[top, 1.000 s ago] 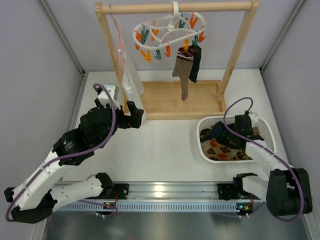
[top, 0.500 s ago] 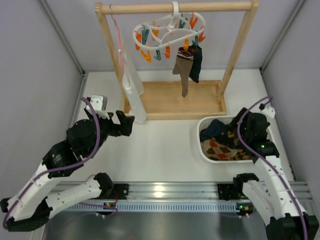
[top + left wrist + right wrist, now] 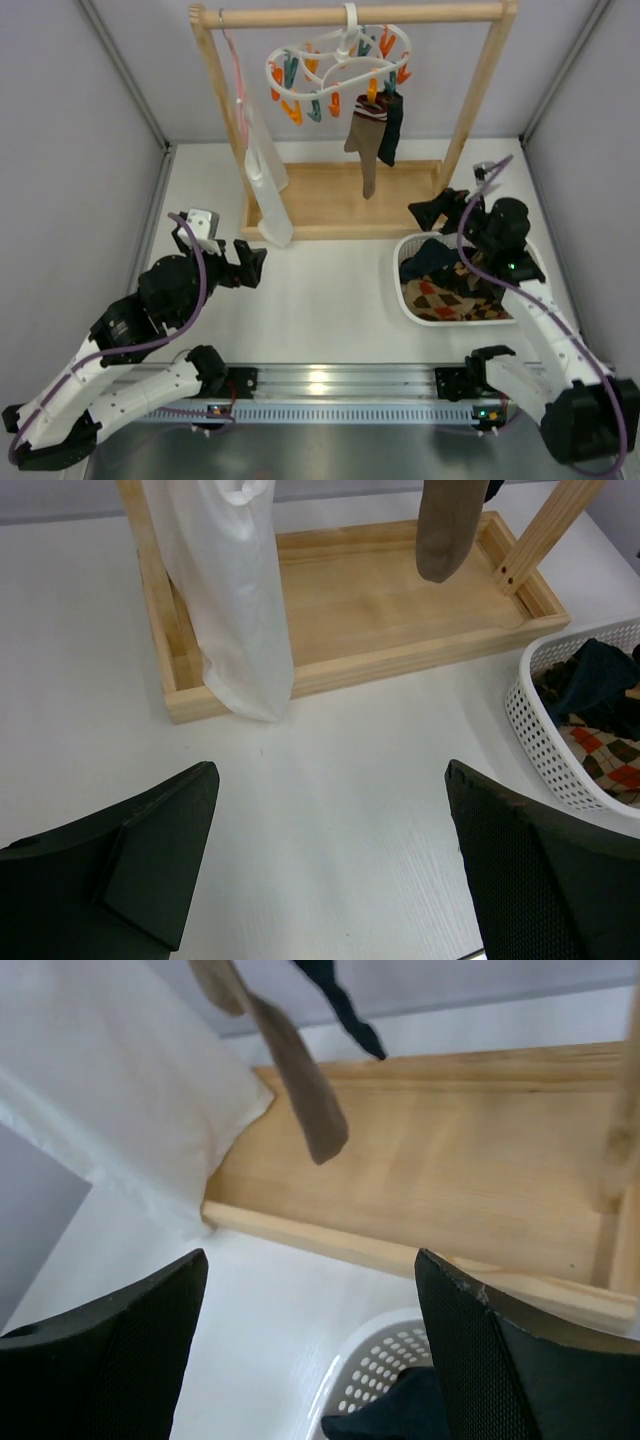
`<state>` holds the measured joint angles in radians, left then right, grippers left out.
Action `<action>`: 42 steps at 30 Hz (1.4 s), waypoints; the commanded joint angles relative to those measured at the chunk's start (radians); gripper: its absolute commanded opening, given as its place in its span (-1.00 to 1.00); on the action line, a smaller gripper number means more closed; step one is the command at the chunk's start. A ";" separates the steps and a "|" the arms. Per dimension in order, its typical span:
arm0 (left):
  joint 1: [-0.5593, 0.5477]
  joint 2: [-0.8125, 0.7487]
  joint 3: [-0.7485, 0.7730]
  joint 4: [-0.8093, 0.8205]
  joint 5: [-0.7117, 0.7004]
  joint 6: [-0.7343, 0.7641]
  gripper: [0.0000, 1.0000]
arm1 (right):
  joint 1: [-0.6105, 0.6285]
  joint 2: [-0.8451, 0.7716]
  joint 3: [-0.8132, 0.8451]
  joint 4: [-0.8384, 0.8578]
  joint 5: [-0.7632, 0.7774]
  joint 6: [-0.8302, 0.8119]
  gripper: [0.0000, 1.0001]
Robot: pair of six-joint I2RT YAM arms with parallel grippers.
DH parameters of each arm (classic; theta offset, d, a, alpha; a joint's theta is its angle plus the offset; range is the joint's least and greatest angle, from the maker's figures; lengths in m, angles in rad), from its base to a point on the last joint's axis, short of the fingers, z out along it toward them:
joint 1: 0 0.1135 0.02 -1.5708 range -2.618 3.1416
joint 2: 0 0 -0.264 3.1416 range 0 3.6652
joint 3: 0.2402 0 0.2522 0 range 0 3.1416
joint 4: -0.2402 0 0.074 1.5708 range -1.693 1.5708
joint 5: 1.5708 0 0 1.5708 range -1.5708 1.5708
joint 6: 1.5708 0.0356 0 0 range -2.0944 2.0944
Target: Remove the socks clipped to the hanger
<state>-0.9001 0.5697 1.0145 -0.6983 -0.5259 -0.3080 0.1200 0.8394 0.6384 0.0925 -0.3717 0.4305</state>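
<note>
The white hanger (image 3: 335,60) with orange and teal pegs hangs from the wooden rail. Two socks stay clipped to it: a taupe one (image 3: 365,150) (image 3: 295,1080) and a dark navy one (image 3: 391,130) (image 3: 345,1005). More socks (image 3: 450,285) lie in the white basket (image 3: 410,300). My right gripper (image 3: 430,208) (image 3: 312,1255) hovers open and empty over the basket's far left corner, below the hanging socks. My left gripper (image 3: 250,262) (image 3: 330,770) is open and empty above the table, left of centre; the taupe sock's toe (image 3: 445,530) shows ahead of it.
The wooden rack's base tray (image 3: 350,200) and posts stand at the back. A long white cloth (image 3: 265,180) (image 3: 225,600) hangs on a thin pink hanger (image 3: 237,70) by the left post. Grey walls close in both sides.
My right gripper opened, left a dark sock in the basket and rose toward the rack. My left arm drew back from the left post toward the near side.
</note>
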 commanded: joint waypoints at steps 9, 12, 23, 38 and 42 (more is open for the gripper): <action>0.000 0.021 -0.020 0.060 0.001 0.007 0.97 | 0.213 0.542 0.429 0.233 0.040 -0.255 0.48; 0.000 0.029 -0.025 0.060 0.001 0.010 0.97 | 0.245 0.618 0.509 0.217 0.063 -0.302 0.47; 0.001 0.061 0.009 0.057 0.030 0.009 0.97 | 0.319 0.822 0.535 0.358 0.204 -0.365 0.03; 0.001 0.204 0.366 0.049 0.027 -0.048 0.97 | 0.490 0.732 0.342 0.612 0.505 -0.421 -1.00; 0.001 0.347 0.562 0.036 0.055 -0.055 0.97 | 0.602 0.643 0.288 0.607 0.687 -0.522 -1.00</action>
<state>-0.8989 0.8124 1.4601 -0.6815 -0.5003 -0.3466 0.6350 1.5818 0.9478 0.5991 0.1360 -0.0078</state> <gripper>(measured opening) 0.984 0.004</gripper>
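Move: The grey-brown sock hangs roughly 17 cm ahead of the right hand and 14 cm to its left, its middle about 3 cm higher. The dark sock beside it is some 5 cm to its right and 4 cm farther out. The basket's middle is about 10 cm behind this hand, 9 cm to its right and 22 cm below. From the left hand, the grey-brown sock is about 29 cm ahead, 27 cm right and 3 cm lower. The right fingers shut on the lower part of the hanging grey-brown sock and keep it pinched. To get there the hand goes about 16 cm forward and 15 cm left, closing as it arrives, its left side dipping some 20 degrees; it then draws back about 5 cm. The left hand, open and empty, sinks slightly, then rises roughly 15 cm. ##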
